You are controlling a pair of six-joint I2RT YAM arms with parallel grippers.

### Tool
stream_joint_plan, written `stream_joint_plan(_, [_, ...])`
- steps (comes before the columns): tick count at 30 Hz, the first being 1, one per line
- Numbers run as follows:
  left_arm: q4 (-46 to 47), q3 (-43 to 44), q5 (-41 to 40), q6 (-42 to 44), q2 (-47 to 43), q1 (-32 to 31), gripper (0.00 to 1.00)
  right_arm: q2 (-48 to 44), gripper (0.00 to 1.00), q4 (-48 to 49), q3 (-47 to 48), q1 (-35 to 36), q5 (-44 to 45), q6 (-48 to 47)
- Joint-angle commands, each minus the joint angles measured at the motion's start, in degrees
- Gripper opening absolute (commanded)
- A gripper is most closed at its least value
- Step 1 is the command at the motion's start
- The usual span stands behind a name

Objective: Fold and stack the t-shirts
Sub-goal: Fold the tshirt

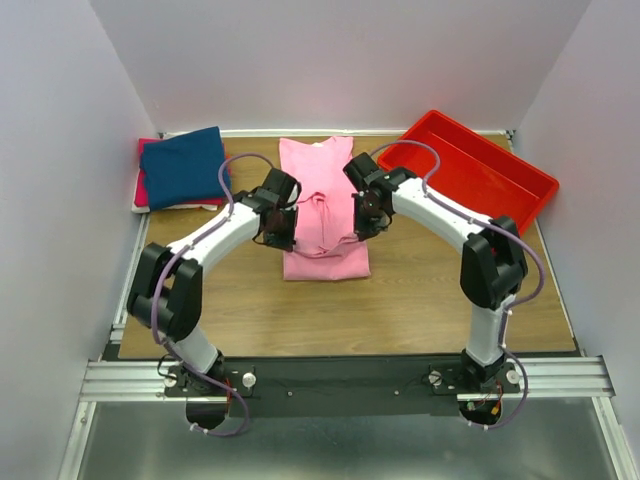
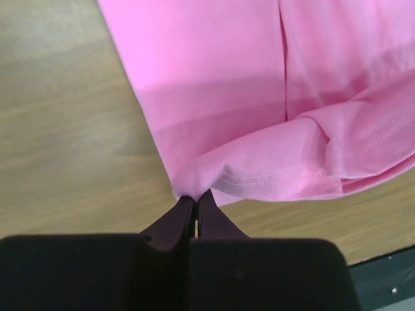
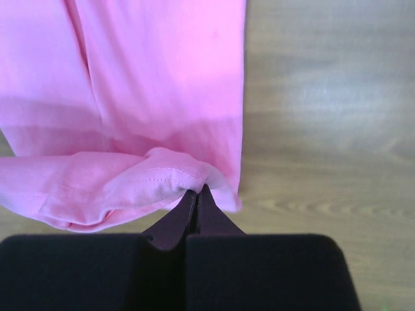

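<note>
A light pink t-shirt (image 1: 320,175) lies lengthwise on the middle of the wooden table, its sides folded in. My left gripper (image 1: 283,232) is shut on the shirt's lifted left hem corner (image 2: 214,178). My right gripper (image 1: 362,222) is shut on the right hem corner (image 3: 175,178). The held hem is raised and curls over the flat part of the shirt (image 2: 214,71). At the back left a folded navy t-shirt (image 1: 185,165) lies on top of a red-magenta one (image 1: 141,186), with a white edge (image 1: 180,207) showing beneath.
A rigid red plastic tray (image 1: 520,170) stands tilted at the back right corner. Bare wooden table (image 1: 330,315) stretches between the shirt and the arm bases. White walls close in the back and both sides.
</note>
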Motion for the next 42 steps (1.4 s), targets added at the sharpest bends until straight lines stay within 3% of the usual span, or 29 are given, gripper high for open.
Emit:
stream_joint_plan(1, [1.5,5.8,-1.3,4.4,5.6,2.3,0.00,5.9,0.01,-0.7,7.8,-1.6,3.3,-4.1])
stream_joint_plan(11, [4.9,15.8,5.5,6.0,15.8,9.3,0.00,17.6,0.00,-1.1,23.3,-6.4,2.7,-9.6])
stream_joint_plan(25, [8.8,23.7,12.6,7.6,25.5,13.0,0.00,25.8,0.00,-2.1,31.9,-9.3,0.6,-12.8])
stream_joint_plan(26, [8.7,24.0,12.1,7.0,25.7,13.2,0.04,26.4,0.00,-2.1,33.3,-9.4,0.4,-13.1])
stream_joint_plan(29, [8.9,24.8,10.8,5.7,25.1,14.1,0.23,27.8,0.13,-2.4,35.8,-9.7,-0.3,-13.9])
stream_joint_plan(30, [9.4,25.1,10.5,4.8,24.4,14.8,0.40,27.8,0.27,-2.7,37.1,-9.7,-0.4,-13.8])
stream_joint_plan(31, [9.8,25.2,10.4,4.3,24.0,15.1,0.46,27.6,0.34,-2.8,37.7,-9.9,-0.3,-13.7])
stream_joint_plan(32, [10.1,25.3,10.3,4.1,23.5,15.5,0.49,26.8,0.43,-2.9,38.0,-9.9,-0.2,-13.6])
stream_joint_plan(36, [11.6,25.4,10.3,3.0,20.8,16.0,0.51,23.1,0.54,-2.9,37.2,-10.2,1.1,-12.8])
stream_joint_plan(42, [12.5,18.2,11.9,4.9,17.3,16.0,0.52,17.7,0.57,-2.7,30.8,-10.2,-0.9,-11.3])
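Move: Each closed gripper still holds a hem corner of the pink t-shirt a few centimetres above the cloth. The laying spot for the left corner is about 15 cm ahead, 1 cm left and 4 cm down from the left hand; for the right corner, 15 cm ahead, 1 cm right and 4 cm down from the right hand. The t-shirt's collar is roughly 32 cm ahead and 8 cm right of the left hand. The red box's middle is some 18 cm ahead and 24 cm right of the right hand. Carry the pinched hem forward with both grippers together, about 15 cm over the t-shirt towards the collar, slowing as you sink nearly 3 cm to lay it down. Then open both grippers about halfway to let go of the corners, ease slightly forward and lift each 3 to 4 cm clear, the fingertips swinging some 10 degrees forward overall. ##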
